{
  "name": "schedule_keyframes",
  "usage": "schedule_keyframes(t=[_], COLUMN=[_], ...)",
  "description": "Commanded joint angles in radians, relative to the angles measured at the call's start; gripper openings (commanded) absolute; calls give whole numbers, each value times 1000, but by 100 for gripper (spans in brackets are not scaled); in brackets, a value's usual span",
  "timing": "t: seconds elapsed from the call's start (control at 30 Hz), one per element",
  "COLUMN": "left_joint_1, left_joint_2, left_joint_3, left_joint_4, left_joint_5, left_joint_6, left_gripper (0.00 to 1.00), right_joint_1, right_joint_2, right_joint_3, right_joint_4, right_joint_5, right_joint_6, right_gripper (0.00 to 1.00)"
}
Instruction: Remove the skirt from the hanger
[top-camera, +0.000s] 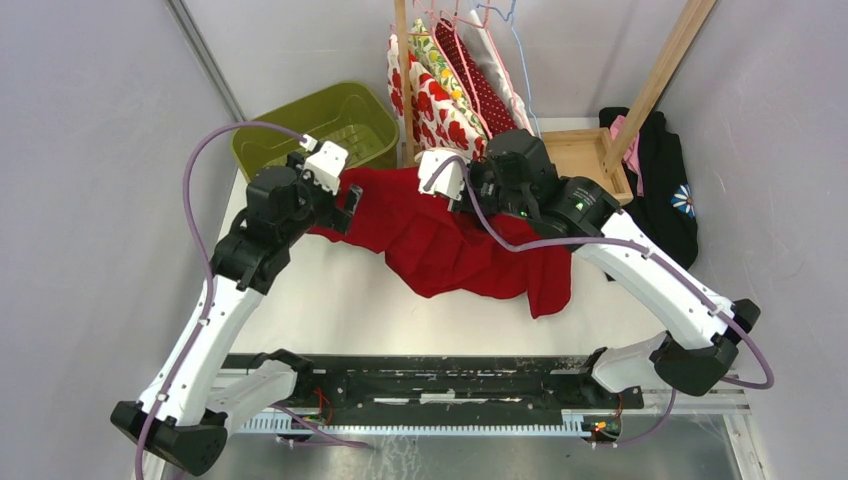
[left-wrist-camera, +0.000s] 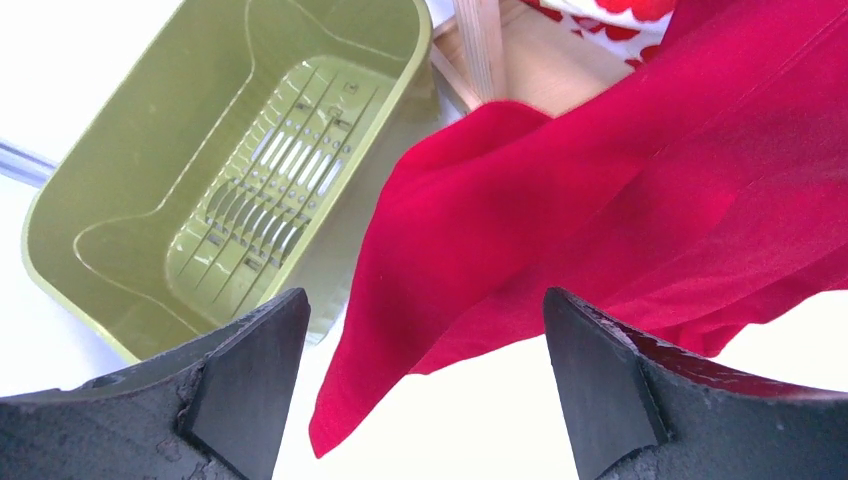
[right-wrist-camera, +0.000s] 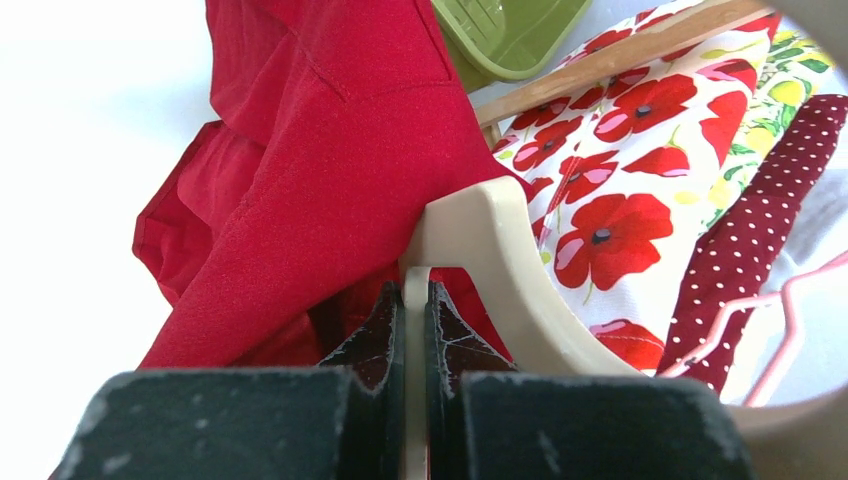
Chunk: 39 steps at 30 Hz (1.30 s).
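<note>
The red skirt (top-camera: 450, 245) hangs in the air above the table between my two arms. In the right wrist view the skirt (right-wrist-camera: 320, 150) still drapes over one end of a cream plastic hanger (right-wrist-camera: 500, 250). My right gripper (right-wrist-camera: 415, 295) is shut on a thin cream rib of that hanger. My left gripper (left-wrist-camera: 422, 315) stands wide open just above the skirt's left corner (left-wrist-camera: 620, 170), with nothing between its fingers. From above, the left gripper (top-camera: 345, 205) sits at the skirt's left edge and the right gripper (top-camera: 460, 195) at its top middle; the hanger is hidden there.
An olive green basket (top-camera: 320, 125) stands at the back left, close to the left gripper (left-wrist-camera: 200, 170). A wooden rack (top-camera: 580, 155) at the back holds several patterned garments (top-camera: 445, 85) on pink hangers. A black garment (top-camera: 665, 190) lies at the right.
</note>
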Motion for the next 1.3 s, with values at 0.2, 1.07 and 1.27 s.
schedule_keyframes(t=[0.2, 1.07, 1.27], left_joint_1=[23, 136, 145], left_joint_2=[64, 200, 215], left_joint_3=[9, 356, 368], left_joint_4=[45, -60, -56], left_joint_5=[139, -304, -354], left_joint_6=[51, 210, 226], left_gripper=[67, 3, 3], right_joint_1=[-11, -110, -131], right_joint_2=[-76, -101, -118], right_joint_3=[43, -261, -320], right_joint_4=[96, 177, 193], right_joint_5=[29, 30, 53], right_joint_6=[-27, -19, -29], right_gripper=[1, 1, 1])
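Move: The loose left end of the red skirt hangs just below my open left fingers, about 1 cm ahead, 2 cm right and 3 cm down. The green basket sits roughly 17 cm ahead, 12 cm left and 24 cm below that hand. My right hand still grips the cream hanger; from it the skirt's left end lies some 15 cm left, 1 cm ahead and 4 cm lower, and the poppy-print garment hangs about 15 cm ahead and 2 cm left. I dip my left hand about 3 cm and shut its fingers on the skirt's loose left end, then draw the cloth up, left and forward, ending some 8 cm higher than where I pinched it, with a slight counter-clockwise turn. My right hand keeps its grip on the hanger and, after a small rise, sinks about 8 cm, easing forward and to the right, away from the left hand. ##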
